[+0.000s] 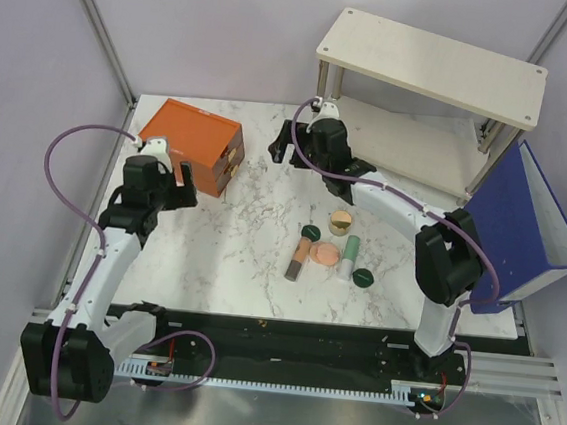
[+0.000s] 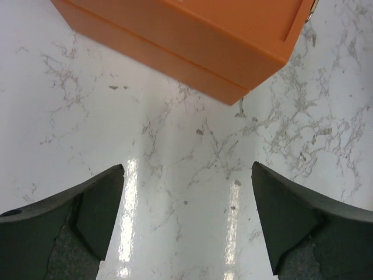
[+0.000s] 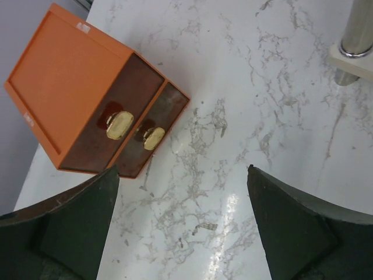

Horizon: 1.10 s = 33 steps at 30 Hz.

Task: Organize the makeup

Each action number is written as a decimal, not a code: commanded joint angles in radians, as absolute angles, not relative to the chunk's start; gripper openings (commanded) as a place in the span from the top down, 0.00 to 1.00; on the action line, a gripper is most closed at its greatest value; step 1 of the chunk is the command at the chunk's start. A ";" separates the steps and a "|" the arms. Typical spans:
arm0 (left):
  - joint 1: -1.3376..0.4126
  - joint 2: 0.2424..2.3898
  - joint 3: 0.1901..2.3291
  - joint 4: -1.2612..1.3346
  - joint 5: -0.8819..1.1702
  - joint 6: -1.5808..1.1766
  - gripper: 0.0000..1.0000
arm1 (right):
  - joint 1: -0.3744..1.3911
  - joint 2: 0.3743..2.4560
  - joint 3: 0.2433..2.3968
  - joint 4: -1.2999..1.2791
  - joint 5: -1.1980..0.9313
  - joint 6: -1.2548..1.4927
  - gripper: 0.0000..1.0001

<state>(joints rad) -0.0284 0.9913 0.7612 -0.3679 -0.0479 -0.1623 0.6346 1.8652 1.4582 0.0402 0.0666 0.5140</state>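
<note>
The makeup lies in a cluster right of the table's middle: a tan-gold jar [image 1: 341, 221], a dark green disc [image 1: 311, 232], a peach-pink compact [image 1: 325, 254], a mint-green tube [image 1: 351, 247], a brown-pink stick [image 1: 298, 259] and a second dark green disc [image 1: 363, 277]. My left gripper [image 1: 183, 185] [image 2: 187, 166] is open and empty over bare marble, just short of the orange box [image 1: 192, 143] [image 2: 192, 41]. My right gripper [image 1: 286, 142] [image 3: 182, 169] is open and empty at the back, right of the box [image 3: 76, 99], whose two brown drawer fronts are shut. No makeup shows in either wrist view.
A white two-level shelf [image 1: 434, 61] stands at the back right; one of its metal legs [image 3: 356, 32] shows in the right wrist view. A blue binder [image 1: 519, 220] leans at the right edge. The table [image 1: 238, 268] is white marble.
</note>
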 commanded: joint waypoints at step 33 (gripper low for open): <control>-0.023 1.565 1.330 -0.354 0.236 -0.270 0.98 | 0.644 2.528 1.816 0.841 -0.430 1.413 0.37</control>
<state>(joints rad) -0.0280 1.5570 1.3041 -0.3477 0.2047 -0.2367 0.6453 2.5034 1.7229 0.7799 -0.3985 1.3800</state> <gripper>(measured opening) 0.023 0.638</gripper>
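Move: The left hand is bound for the top of the orange drawer box near its drawer front: about 14 cm ahead, 5 cm right and some 3 cm above. Of that hand, the box's middle lies 17 cm ahead, and the upper drawer's knob 12 cm ahead and 12 cm right. From the right hand the upper knob lies about 16 cm left, 3 cm ahead and 8 cm below, with the lower knob some 6 cm straight beneath it. The right hand sweeps about 14 cm to its left and sinks some 7 cm towards the upper drawer's knob, rolling its left side up by roughly 50 degrees so that the fingers, narrowing by about a third, come above and below the knob without shutting on it. Meanwhile the left hand rises and reaches about 14 cm forward, drifts 5 cm right over the box, shuts its empty fingers on the way, then comes down about 4 cm and stops with its closed tips resting on the top near the drawer front. ##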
